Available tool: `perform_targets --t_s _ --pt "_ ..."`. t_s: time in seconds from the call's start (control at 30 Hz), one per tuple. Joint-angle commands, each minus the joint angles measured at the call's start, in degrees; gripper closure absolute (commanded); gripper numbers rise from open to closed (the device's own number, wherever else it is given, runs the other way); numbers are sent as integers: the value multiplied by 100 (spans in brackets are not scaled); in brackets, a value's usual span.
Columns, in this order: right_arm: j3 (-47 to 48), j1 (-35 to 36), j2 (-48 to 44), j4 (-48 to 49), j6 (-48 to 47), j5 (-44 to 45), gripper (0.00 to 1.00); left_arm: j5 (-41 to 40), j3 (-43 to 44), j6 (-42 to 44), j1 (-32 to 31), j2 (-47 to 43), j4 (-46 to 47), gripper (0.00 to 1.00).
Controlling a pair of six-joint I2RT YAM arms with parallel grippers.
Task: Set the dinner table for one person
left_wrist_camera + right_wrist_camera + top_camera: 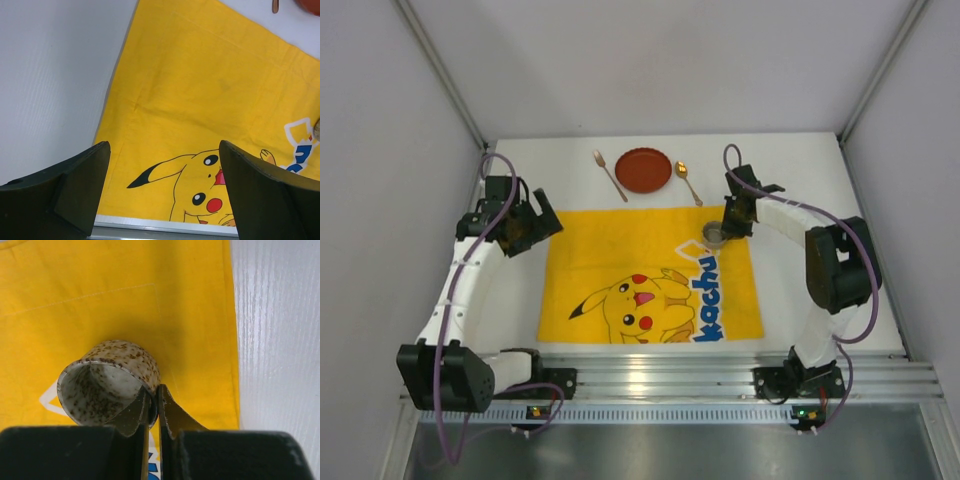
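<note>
My right gripper (722,232) (154,401) is shut on the rim of a speckled beige cup (713,237) (107,375), one finger inside and one outside. The cup stands on the top right part of the yellow cartoon mat (620,250) (100,300). The mat lies on the white dinner table (550,160) (280,340). Behind the mat, a red plate (643,170) sits between a fork (610,175) and a spoon (688,182). My left gripper (542,222) (165,150) is open and holds nothing, above the mat's (200,90) left edge.
A ribbed aluminium rail (720,372) runs along the near edge, where both arm bases are bolted. Grey walls close in the table on the left, right and back. Bare white tabletop (50,75) lies left of the mat.
</note>
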Motion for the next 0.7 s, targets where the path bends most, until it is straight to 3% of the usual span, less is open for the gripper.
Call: perform_targets --t_s 0.0,0.2,0.23,0.27,0.33,0.43,0.67 --pt "55 -48 -243 531 116 194 100 54 130 97 -31 -245 -147 5" --pt "-323 -22 -261 654 124 124 98 54 95 106 -31 -290 -121 5" --pt "-367 -31 -243 654 98 80 91 54 103 106 -31 -272 -86 5" --pt "-411 -40 -243 654 98 2 72 54 121 124 -31 -194 -59 5" --pt "-552 -22 -374 636 63 -26 54 89 191 132 -31 -27 28 4" --pt "-684 -31 -777 514 -16 53 46 150 349 124 -48 245 204 4" --pt "-667 -40 -1999 -57 -280 264 43 334 1007 -17 -110 1177 801 5"
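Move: The right hand already pinches the near-side wall of the cup, whose middle lies about 4 cm to its left, level ahead and some 3 cm below. From that hand the spoon lies around 19 cm ahead and 11 cm left. For the wide-open left hand the fork is roughly 28 cm ahead, 11 cm right and 19 cm below; the plate is 31 cm ahead and 21 cm right, equally low. The right fingers, still pinching the cup's right-hand wall, sink about 1 cm towards the yellow placemat and open to roughly half, letting go of the wall; the hand eases back 2–3 cm and then rises quickly, some 5 cm from its lowest point. Meanwhile the left hand, empty and wide open, dips back slightly, then sets off forward towards the fork, ending about 3 cm farther out. ##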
